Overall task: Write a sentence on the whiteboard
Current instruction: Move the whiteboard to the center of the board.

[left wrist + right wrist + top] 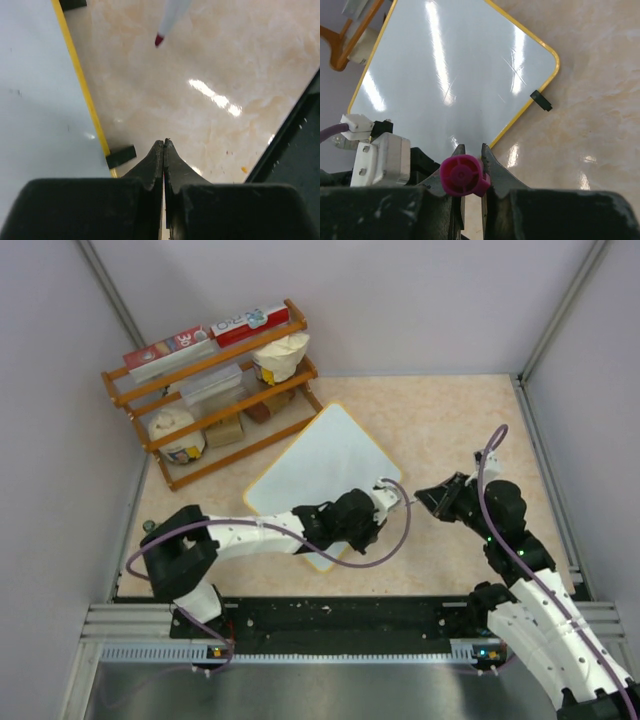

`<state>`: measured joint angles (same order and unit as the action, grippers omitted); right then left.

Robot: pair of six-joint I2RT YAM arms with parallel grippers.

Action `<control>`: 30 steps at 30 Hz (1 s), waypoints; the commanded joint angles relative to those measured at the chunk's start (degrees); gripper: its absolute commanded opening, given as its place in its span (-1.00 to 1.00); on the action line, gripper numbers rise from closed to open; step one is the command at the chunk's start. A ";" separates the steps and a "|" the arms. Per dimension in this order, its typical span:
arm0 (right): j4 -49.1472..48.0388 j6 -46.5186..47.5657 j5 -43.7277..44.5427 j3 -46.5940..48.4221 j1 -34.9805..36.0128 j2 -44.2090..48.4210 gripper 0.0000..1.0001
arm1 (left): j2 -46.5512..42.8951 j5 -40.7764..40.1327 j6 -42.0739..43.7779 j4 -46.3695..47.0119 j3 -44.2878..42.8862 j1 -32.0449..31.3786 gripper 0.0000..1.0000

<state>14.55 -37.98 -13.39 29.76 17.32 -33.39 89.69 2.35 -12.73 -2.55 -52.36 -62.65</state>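
The whiteboard (320,465) lies turned like a diamond on the beige table, white with a thin yellow rim (82,85). Its surface looks blank (450,65). A black clip (120,156) sits on its lower right edge, and another clip (540,100) shows further along that edge. My left gripper (164,142) hangs shut and empty just off that edge (380,515). My right gripper (470,149) is shut on a marker whose magenta end (462,175) faces the camera. It hovers right of the board (430,498). The marker's red tip (159,39) points down over bare table.
A wooden rack (215,390) with boxes and jars stands at the back left, close to the board's upper left edge. Grey walls enclose the table on three sides. A dark rail (300,135) runs along the near edge.
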 commanded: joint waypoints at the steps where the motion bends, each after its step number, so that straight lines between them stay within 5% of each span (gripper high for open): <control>1: 3.98 3.52 4.51 3.55 -0.45 0.52 -1.00 | 8.28 -10.68 2.36 -1.41 -8.72 -2.56 -1.00; 15: 6.81 4.93 8.11 4.17 -0.71 0.08 -1.00 | 16.13 -21.16 -1.42 -5.80 -8.90 -3.97 -1.00; 30: 4.79 4.31 9.52 2.50 -0.80 -0.10 -1.00 | 8.66 -21.51 -8.88 -7.03 4.54 -3.88 -1.00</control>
<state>22.28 -34.04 -5.17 31.22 17.06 -33.54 100.16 -18.11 -18.35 -3.05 -52.84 -66.85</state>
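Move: The left hand, closed and empty, hangs about 7 cm above the near clip on the whiteboard's right-hand edge; that clip is some 2 cm ahead and level sideways. The board's middle lies roughly 14 cm ahead and 9 cm left, the far clip 12 cm ahead and 8 cm right. From the right hand, which holds the marker, the board's middle is about 5 cm ahead, 21 cm left and 19 cm below. With its shut fingertips the left hand comes against the whiteboard's edge by the near clip and pushes it leftward: it first swings right and forward about 3 cm while sinking some 6 cm, then stays low and shifts 3 cm back to the left, wrist turning counter-clockwise. The right hand keeps the marker, easing about 3 cm right and 2 cm down. ##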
